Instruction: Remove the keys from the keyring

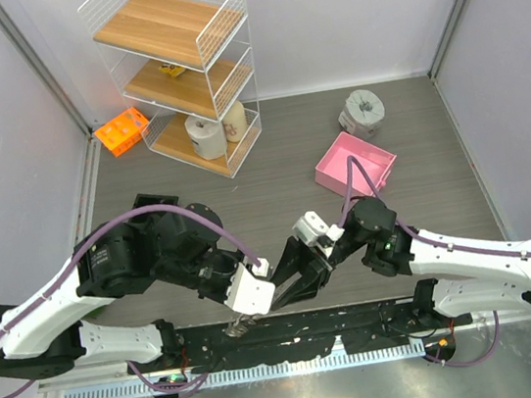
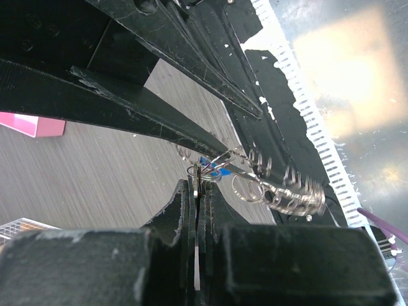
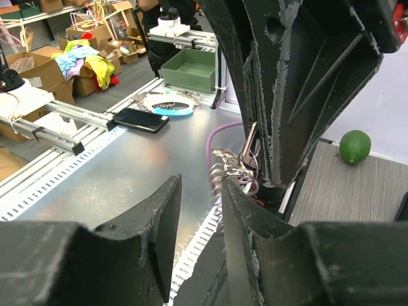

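Both grippers meet above the table's near edge. My left gripper (image 2: 199,185) is shut on a silvery key (image 3: 248,148), whose thin blade shows edge-on between its fingers. From that key hang small split rings, a blue-headed key (image 2: 214,167) and the knobbly silvery keyring (image 2: 290,194), trailing to the right. My right gripper (image 3: 199,185) is open with nothing between its fingers. Its right fingertip (image 3: 233,191) touches the small rings just below the left gripper. In the top view the keys (image 1: 236,328) dangle under the left gripper (image 1: 244,313), with the right gripper (image 1: 279,296) close beside.
A pink box (image 1: 355,165) and a grey tape roll (image 1: 363,111) sit at the back right. A white wire shelf (image 1: 177,63) and an orange rack (image 1: 121,130) stand at the back left. A green lime (image 3: 354,146) lies on the table.
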`<state>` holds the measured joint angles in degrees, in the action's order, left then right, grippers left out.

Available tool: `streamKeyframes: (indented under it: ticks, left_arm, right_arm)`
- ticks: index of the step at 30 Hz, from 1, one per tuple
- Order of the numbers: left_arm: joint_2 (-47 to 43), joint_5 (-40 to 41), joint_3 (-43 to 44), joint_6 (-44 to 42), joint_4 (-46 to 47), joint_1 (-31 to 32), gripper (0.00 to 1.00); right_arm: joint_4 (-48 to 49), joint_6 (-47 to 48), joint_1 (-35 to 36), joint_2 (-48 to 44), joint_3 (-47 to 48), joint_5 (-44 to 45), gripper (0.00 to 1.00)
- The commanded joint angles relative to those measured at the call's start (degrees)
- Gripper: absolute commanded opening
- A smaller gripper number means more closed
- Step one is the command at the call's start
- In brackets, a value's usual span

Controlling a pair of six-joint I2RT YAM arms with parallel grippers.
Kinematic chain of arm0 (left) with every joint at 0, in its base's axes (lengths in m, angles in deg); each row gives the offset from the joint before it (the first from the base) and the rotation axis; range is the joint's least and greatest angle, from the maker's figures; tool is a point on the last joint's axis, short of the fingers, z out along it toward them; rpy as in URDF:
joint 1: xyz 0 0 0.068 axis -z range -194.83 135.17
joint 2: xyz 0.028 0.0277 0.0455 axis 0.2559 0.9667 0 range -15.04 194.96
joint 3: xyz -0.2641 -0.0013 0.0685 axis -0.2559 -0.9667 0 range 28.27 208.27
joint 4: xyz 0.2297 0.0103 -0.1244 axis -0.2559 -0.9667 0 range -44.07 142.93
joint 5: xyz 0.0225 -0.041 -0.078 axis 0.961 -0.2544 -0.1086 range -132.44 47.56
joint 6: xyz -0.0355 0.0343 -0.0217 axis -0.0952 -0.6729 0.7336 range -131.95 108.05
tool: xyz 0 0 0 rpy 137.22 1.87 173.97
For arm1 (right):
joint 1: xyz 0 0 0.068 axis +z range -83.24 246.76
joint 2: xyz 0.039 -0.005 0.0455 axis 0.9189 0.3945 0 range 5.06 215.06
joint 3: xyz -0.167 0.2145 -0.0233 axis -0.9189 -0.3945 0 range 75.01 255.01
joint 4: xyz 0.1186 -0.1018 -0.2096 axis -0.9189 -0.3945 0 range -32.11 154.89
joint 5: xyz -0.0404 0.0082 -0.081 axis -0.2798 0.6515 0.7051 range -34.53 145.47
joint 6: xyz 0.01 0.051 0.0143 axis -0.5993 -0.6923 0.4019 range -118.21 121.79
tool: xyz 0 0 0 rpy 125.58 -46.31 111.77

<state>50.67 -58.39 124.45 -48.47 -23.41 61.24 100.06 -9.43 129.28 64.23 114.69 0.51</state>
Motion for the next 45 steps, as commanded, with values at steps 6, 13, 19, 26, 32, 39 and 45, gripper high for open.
streamKeyframes:
  ticks: [6, 13, 19, 26, 32, 39, 45]
  left_arm:
    - [-2.08, 0.48, 0.32, -0.05, 3.30, 0.30, 0.00]
    - [-2.52, 0.56, -0.29, -0.49, 3.47, 0.74, 0.00]
    - [-2.43, 0.56, 0.15, -0.84, 3.21, 1.27, 0.00]
    - [-2.61, 0.12, 0.59, -1.19, 2.86, 2.15, 0.00]
    - [-2.61, -0.32, 1.46, -1.81, 2.42, 2.76, 0.00]
    - [-2.43, -0.40, 2.52, -2.86, 2.16, 3.20, 0.00]
    - [-1.91, -0.93, 3.22, -3.83, 2.24, 3.56, 0.00]
  right_arm:
    - [-4.48, 4.97, 0.94, -3.45, 2.24, 3.45, 0.38]
    - [-17.50, 12.80, 0.06, -7.85, 5.23, 6.71, 0.38]
    - [-19.35, 14.73, -1.17, -7.77, 6.55, 6.71, 0.39]
    - [-21.03, 17.02, -3.89, -4.51, 9.88, 4.34, 0.48]
    - [-19.98, 17.11, -4.69, -0.04, 11.99, -0.49, 0.68]
    - [-15.67, 14.39, -4.60, 2.87, 12.00, -5.42, 0.68]
    - [-13.21, 12.98, -4.60, 4.10, 12.00, -6.74, 0.66]
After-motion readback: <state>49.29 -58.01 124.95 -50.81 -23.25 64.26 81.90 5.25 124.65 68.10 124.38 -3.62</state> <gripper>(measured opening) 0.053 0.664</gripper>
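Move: The blue key still on the keyring is about 2 cm ahead of the right hand, 1 cm to its left and some 4 cm below. The left fingertips pinch the keyring's wire about 3 cm ahead and 3 cm left of the right hand, 1 cm higher; the keyring's loop hangs some 2 cm back, 5 cm left and 4 cm below the right hand. From the left hand, the blue key is about 4 cm below, 2 cm right and 1 cm back. With the left fingers still pinching the keyring's wire, the right hand draws its half-open fingers about 1.5 cm right and up from beside the coils while swinging forward, some 4 cm in all. It then spreads them much wider and comes back in left and down about 2 cm around the hanging coil near the blue key, wrist rolled slightly. The left hand eases back 1 cm. ##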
